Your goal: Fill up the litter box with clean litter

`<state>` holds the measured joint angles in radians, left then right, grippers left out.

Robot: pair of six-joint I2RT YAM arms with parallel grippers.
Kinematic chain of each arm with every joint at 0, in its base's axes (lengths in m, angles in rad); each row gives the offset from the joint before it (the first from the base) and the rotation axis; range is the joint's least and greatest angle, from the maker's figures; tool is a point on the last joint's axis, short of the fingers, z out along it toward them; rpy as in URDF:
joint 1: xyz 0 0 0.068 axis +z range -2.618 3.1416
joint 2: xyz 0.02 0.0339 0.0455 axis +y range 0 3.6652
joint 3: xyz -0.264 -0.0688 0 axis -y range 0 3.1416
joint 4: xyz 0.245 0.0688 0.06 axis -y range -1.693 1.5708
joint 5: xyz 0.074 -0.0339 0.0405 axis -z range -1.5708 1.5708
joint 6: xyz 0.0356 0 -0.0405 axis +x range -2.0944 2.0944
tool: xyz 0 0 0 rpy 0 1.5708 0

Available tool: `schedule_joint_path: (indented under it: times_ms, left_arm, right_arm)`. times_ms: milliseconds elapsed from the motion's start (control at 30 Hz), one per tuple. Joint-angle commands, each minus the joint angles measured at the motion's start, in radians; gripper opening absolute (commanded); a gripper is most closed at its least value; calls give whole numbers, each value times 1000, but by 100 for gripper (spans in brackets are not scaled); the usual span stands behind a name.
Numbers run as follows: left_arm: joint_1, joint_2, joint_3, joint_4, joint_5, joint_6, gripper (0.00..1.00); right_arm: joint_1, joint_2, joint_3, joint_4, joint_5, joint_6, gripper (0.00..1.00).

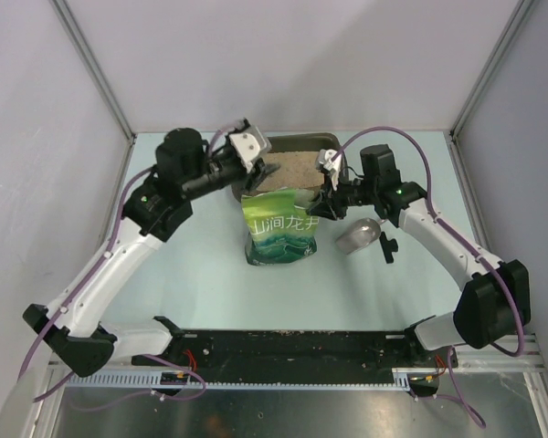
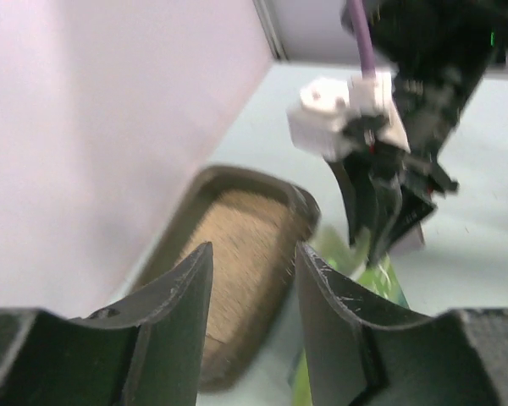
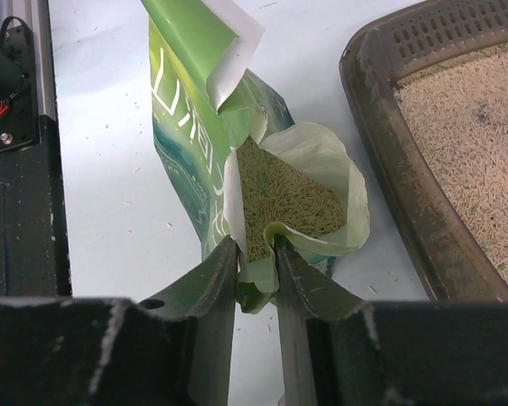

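The litter box lies at the back middle of the table, holding a layer of beige clean litter. In front of it lies a green bag, mouth open toward the box, with litter showing inside. My right gripper is shut on the folded edge of the bag's mouth, beside the box rim. My left gripper hangs open over the box's near left part, with nothing between its fingers. In the top view it is close to the bag's top left corner.
A silver metal scoop lies on the table to the right of the bag, under the right arm. Loose grains dot the table around the bag. Grey walls close in the back and both sides.
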<state>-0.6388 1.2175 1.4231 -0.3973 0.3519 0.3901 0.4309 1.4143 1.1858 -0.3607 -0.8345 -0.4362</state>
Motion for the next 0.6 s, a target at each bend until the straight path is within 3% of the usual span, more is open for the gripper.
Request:
schedule_joint_path:
  times_ms: [0, 167, 300, 400, 567]
  left_arm:
    - [25, 37, 132, 64, -22, -2, 49]
    - [102, 140, 148, 66, -2, -19, 43]
    - [183, 270, 175, 68, 91, -57, 30]
    - [195, 387, 217, 69, 188, -68, 20]
    - [195, 526, 267, 69, 414, -128, 14]
  right_arm:
    - [6, 8, 0, 54, 8, 8, 26]
    - [5, 9, 0, 55, 17, -2, 25]
    - [3, 8, 0, 65, 17, -12, 23]
    - [3, 5, 0, 60, 9, -42, 22]
    - [2, 3, 0, 45, 17, -78, 25]
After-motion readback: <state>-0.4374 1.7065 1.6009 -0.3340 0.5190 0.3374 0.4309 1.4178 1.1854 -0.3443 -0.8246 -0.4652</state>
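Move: The litter box's middle lies about 27 cm ahead of the empty left hand, 3 cm to its right and some 36 cm below. From that same hand, the litter bag stands 4 cm ahead and straight in line, 27 cm down; the scoop lies 9 cm ahead, 21 cm right, 38 cm down. The right hand already pinches the bag's rim, the bag's middle about 3 cm ahead, 7 cm left and 11 cm below it. Left hand arcs up, then about 14 cm forward and down towards the litter box, closing; right keeps bag pinched. ##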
